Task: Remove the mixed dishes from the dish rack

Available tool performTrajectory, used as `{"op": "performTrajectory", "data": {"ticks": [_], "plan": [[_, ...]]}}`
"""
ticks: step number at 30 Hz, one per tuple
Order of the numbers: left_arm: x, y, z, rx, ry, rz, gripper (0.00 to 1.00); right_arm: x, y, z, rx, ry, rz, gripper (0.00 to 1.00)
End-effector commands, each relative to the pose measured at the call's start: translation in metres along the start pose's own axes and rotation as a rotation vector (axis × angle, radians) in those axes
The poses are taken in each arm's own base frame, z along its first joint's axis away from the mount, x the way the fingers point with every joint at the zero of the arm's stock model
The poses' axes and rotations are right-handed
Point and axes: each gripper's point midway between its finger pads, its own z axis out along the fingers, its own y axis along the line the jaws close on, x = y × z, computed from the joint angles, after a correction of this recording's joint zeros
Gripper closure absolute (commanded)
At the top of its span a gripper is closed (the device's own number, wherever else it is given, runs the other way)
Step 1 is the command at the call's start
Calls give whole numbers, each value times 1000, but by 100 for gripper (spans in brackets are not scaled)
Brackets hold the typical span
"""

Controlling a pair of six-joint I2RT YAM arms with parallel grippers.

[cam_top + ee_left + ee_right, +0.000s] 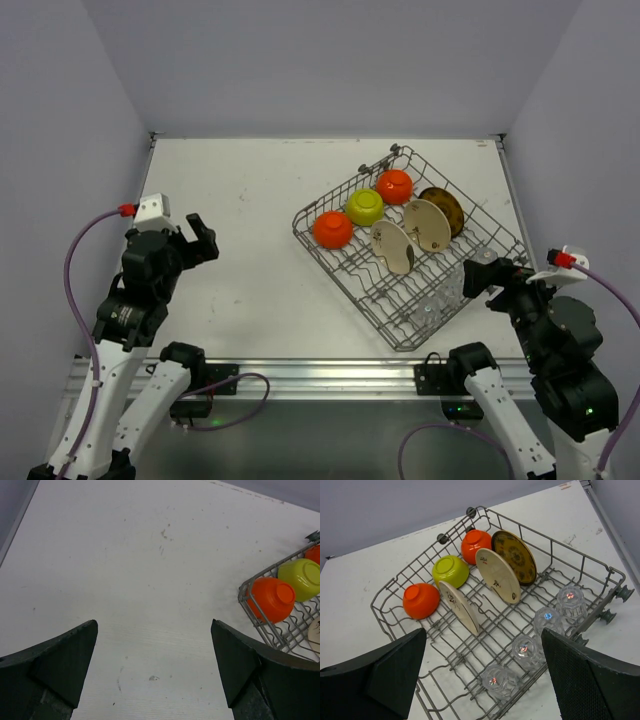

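Observation:
The grey wire dish rack [340, 193] sits angled on the right half of the table. Along its far-left side lie an orange bowl [332, 229], a yellow-green bowl [365, 206] and a second orange bowl [394, 185]. Three plates stand in the tines: two cream [393, 247] [427, 225], one brown-patterned [443, 208]. Several clear glasses [526, 650] line the near-right side. My right gripper [483, 630] hovers open above the rack's near-right side. My left gripper [154, 622] hangs open over bare table, left of the rack [243, 591].
The white table [250, 200] is walled by grey panels on the left, right and back. A metal rail [320, 372] runs along the near edge, where both arm bases are bolted. Purple cables loop beside each arm.

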Motion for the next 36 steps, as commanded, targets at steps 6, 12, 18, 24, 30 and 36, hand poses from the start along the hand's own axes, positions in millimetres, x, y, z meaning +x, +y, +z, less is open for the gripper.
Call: {"op": "performTrajectory", "data": {"ticks": [6,12,18,24,30,36], "plan": [[-11,0,4,-14,-57,-34,0,-16,4,1,-11,-58,-7,1],[-12,4,0,-35,-69,-53,0,-10,23,2,-126,-45,-7,1],[-13,-2,-1,7,-82,-53,0,-1,68,28,-285,110,16,1],[-11,-4,-1,24,-84,-55,0,24,86,83,-278,327,-94,3],[-6,-6,2,30,-70,-52,0,39,67,132,-66,432,-393,4],[-5,-10,3,50,-64,-49,0,77,72,157,-3,514,-649,6]]}}
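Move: The nearer, left cream plate stands in the rack about 21 cm ahead of the empty right hand, 10 cm to its left and 24 cm below. The other cream plate is roughly 8 cm right of that plate and 6 cm farther out; the green bowl is 5 cm left and 11 cm beyond it, and the near orange bowl 14 cm left and 5 cm beyond. From the left hand that plate lies about 12 cm ahead, 37 cm right and 17 cm below. Forward and left, then increasingly down, the right hand swings over the rack towards the left cream plate, some 13 cm forward, 11 cm left and 9 cm down after a near-still start. Its wrist tips the fingers down by nearly 30 degrees, turns about 20 degrees counter-clockwise and rolls its left side down; the fingers stay wide open, touching nothing. ##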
